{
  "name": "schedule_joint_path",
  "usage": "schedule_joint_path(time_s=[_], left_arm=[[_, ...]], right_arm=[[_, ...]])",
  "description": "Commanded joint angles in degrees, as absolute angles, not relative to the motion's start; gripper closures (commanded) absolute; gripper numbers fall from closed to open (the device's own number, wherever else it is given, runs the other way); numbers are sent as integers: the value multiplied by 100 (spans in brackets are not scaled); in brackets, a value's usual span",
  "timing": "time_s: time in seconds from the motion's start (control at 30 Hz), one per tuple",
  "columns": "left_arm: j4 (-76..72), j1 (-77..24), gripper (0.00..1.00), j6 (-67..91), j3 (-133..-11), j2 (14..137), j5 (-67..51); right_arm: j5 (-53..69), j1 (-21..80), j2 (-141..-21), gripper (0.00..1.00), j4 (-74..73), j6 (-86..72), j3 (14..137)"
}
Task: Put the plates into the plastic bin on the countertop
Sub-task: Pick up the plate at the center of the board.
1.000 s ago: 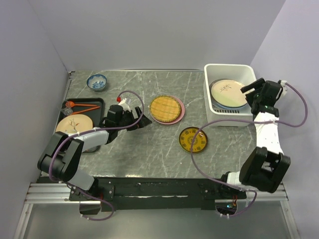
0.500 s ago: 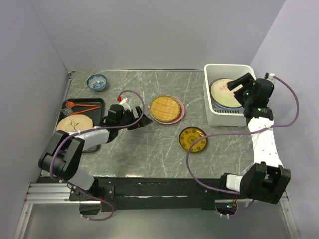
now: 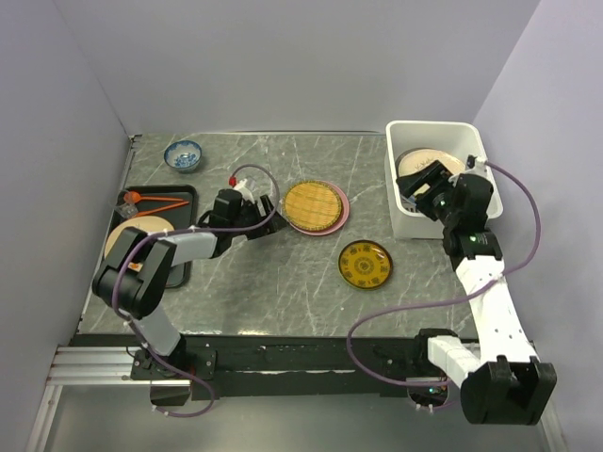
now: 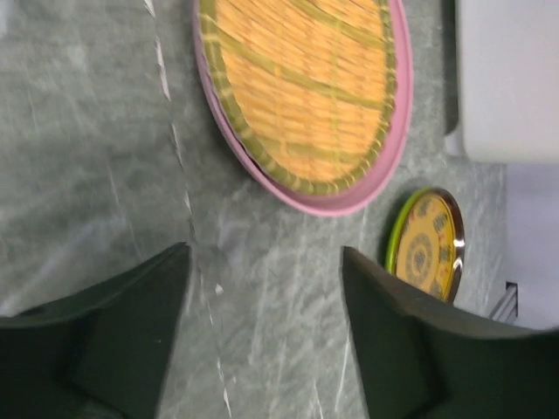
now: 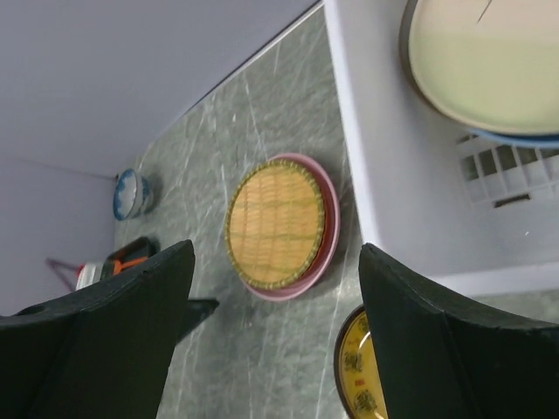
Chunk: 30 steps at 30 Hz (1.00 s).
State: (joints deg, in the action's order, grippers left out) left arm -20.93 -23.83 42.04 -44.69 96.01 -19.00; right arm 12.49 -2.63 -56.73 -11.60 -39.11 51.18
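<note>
The white plastic bin (image 3: 429, 127) stands at the back right of the countertop (image 3: 283, 282) with a cream plate (image 3: 416, 161) lying on a blue one inside. A pink plate (image 3: 316, 207) with a woven straw mat on it sits mid-table, and a small yellow-patterned plate (image 3: 365, 265) lies in front of it. A cream leaf-sprig plate (image 3: 122, 237) rests on the black tray. My left gripper (image 3: 267, 225) is open and empty, low over the counter just left of the pink plate (image 4: 306, 96). My right gripper (image 3: 417, 183) hangs open and empty over the bin's left wall (image 5: 384, 157).
A black tray (image 3: 188, 193) with orange items lies at the left edge. A small blue-and-white bowl (image 3: 183, 154) stands at the back left. Walls close in the table at the left, back and right.
My right arm has swung left, from above the plates in the bin to over its left wall. My left gripper has edged closer to the pink plate.
</note>
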Motion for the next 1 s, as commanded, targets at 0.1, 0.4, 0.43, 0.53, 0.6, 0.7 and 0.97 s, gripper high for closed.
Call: schedule_joint_path(time_s=[0.1,0.4,0.43,0.53,0.6,0.7,0.97], left_arm=[[-1934,-2408,41,4219,-5334,10308,-1661],[-1714,-2391,46,4236,-6029,10801,-1556],[-1696,-2391,46,4219,-6134,10837,-1564],[-1582,-2391,48,4219,-6345,11012,-1582],[-1538,-2391,51,4210,-6407,11118,-1573],[-1424,-2373,53,4131,-6556,11232,-1582],[-1362,-2224,62,4087,-6776,11399,-1714]], right_arm=[[1432,193,-5282,18,-923,-3937,4765],[1424,457,-5230,19,-923,-3938,4439],[1406,466,-5229,19,-932,-3946,4430],[1441,475,-5212,19,-862,-3973,4342],[1450,492,-5247,19,-870,-3947,4350],[1424,501,-5291,19,-897,-3903,4368],[1371,492,-5344,19,-896,-3858,4368]])
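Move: From the left hand, the round wicker plate's middle lies about 7 cm ahead, 11 cm to the right and 5 cm below; the pink plate under it pokes out slightly to the right. The yellow plate is some 10 cm back and 26 cm to the right. From the right hand the wicker plate is roughly 7 cm ahead, 24 cm left and 24 cm below, the bin's middle about 10 cm ahead and 12 cm right. The left hand's fingertips come astride the wicker plate's left rim, one over the weave and one just outside, though a touch can't be made out; it reaches about 8 cm forward, drifting slightly right and down, while its fingers close to half their earlier gap. The right hand, still open, eases some 5 cm left, also down and back, away from the bin, then waits. ##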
